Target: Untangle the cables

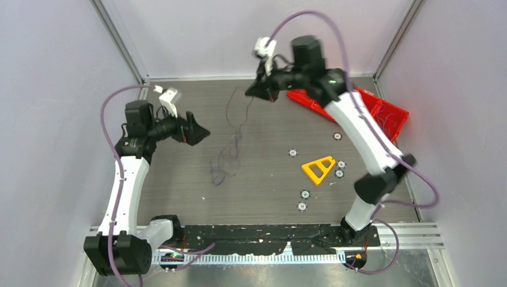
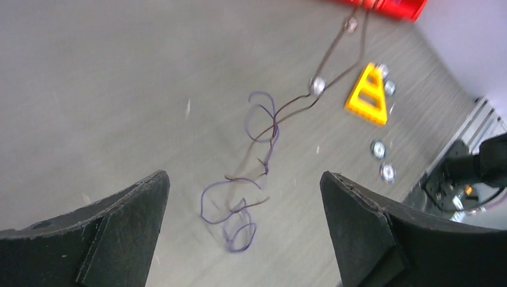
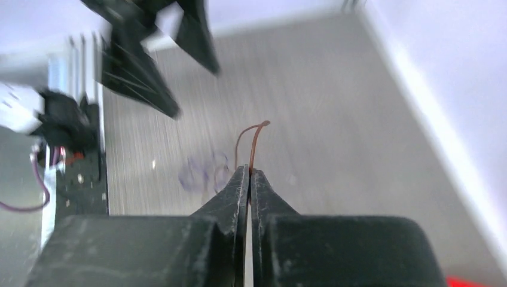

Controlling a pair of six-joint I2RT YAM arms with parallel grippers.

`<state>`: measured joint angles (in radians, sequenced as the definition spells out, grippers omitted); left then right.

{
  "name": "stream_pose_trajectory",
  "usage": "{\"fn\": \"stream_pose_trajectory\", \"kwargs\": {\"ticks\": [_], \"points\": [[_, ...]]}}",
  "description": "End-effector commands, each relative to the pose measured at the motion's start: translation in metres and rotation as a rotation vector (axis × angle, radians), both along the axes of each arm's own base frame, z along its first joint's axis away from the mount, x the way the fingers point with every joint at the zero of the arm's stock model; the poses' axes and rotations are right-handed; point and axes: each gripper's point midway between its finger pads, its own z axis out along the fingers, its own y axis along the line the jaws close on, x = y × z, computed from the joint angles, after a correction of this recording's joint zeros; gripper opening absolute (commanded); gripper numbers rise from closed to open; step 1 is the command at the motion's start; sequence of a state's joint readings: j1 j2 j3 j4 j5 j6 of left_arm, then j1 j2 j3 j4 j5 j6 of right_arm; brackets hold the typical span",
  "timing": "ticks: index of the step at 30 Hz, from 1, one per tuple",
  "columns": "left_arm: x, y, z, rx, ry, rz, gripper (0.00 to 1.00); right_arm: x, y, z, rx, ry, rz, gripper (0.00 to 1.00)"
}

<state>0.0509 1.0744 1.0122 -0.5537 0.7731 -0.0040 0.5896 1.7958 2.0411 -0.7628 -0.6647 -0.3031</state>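
Observation:
The cables (image 1: 224, 160) are thin purple and brown wires lying in a loose tangle mid-table, with strands rising toward the back. In the left wrist view the purple loops (image 2: 239, 215) lie on the table and a brown strand (image 2: 326, 60) runs off toward the far right. My right gripper (image 1: 252, 92) hangs above the back of the table, shut (image 3: 250, 171) on a brown cable (image 3: 254, 140) partway along, which loops past the fingertips and back down. My left gripper (image 1: 204, 133) hovers left of the tangle, open wide (image 2: 243, 174), holding nothing.
A red bin (image 1: 397, 116) sits at the back right, partly behind the right arm. A yellow triangular piece (image 1: 318, 169) and several small round discs (image 1: 303, 194) lie right of the tangle. Walls close off the left, back and right sides.

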Motion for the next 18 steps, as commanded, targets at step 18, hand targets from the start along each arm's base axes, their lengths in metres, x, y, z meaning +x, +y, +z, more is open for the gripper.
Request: {"fn": "stream_pose_trajectory", "kwargs": {"ticks": [18], "points": [[-0.003,-0.157,0.201,-0.245,-0.669,-0.358,0.99,-0.052,-0.007,0.220,0.518,-0.239,0.003,0.05]]}}
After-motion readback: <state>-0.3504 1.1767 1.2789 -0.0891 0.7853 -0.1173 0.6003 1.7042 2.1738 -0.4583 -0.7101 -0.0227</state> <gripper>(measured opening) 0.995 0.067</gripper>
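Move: The hanging strands of the cable are about 13 cm to the left hand's right and 4 cm ahead, level with it. They droop from the right hand's pinch, so they lie some 10 cm below that hand, 2 cm back and 2 cm left. From the right hand, their clump hangs about 27 cm lower, 9 cm back and 7 cm left; a small disc lies 28 cm below, 16 cm right and 3 cm back. The cable, still pinched in the right hand's shut fingers, is carried up and somewhat back by about 20 cm, then eased a little down and forward again. The left hand, fingers staying wide open, first rises some 16 cm while its fingertips tip up about 30 degrees, then sweeps 13 cm right, turning clockwise towards the hanging strands below the right hand; contact there can't be seen. ##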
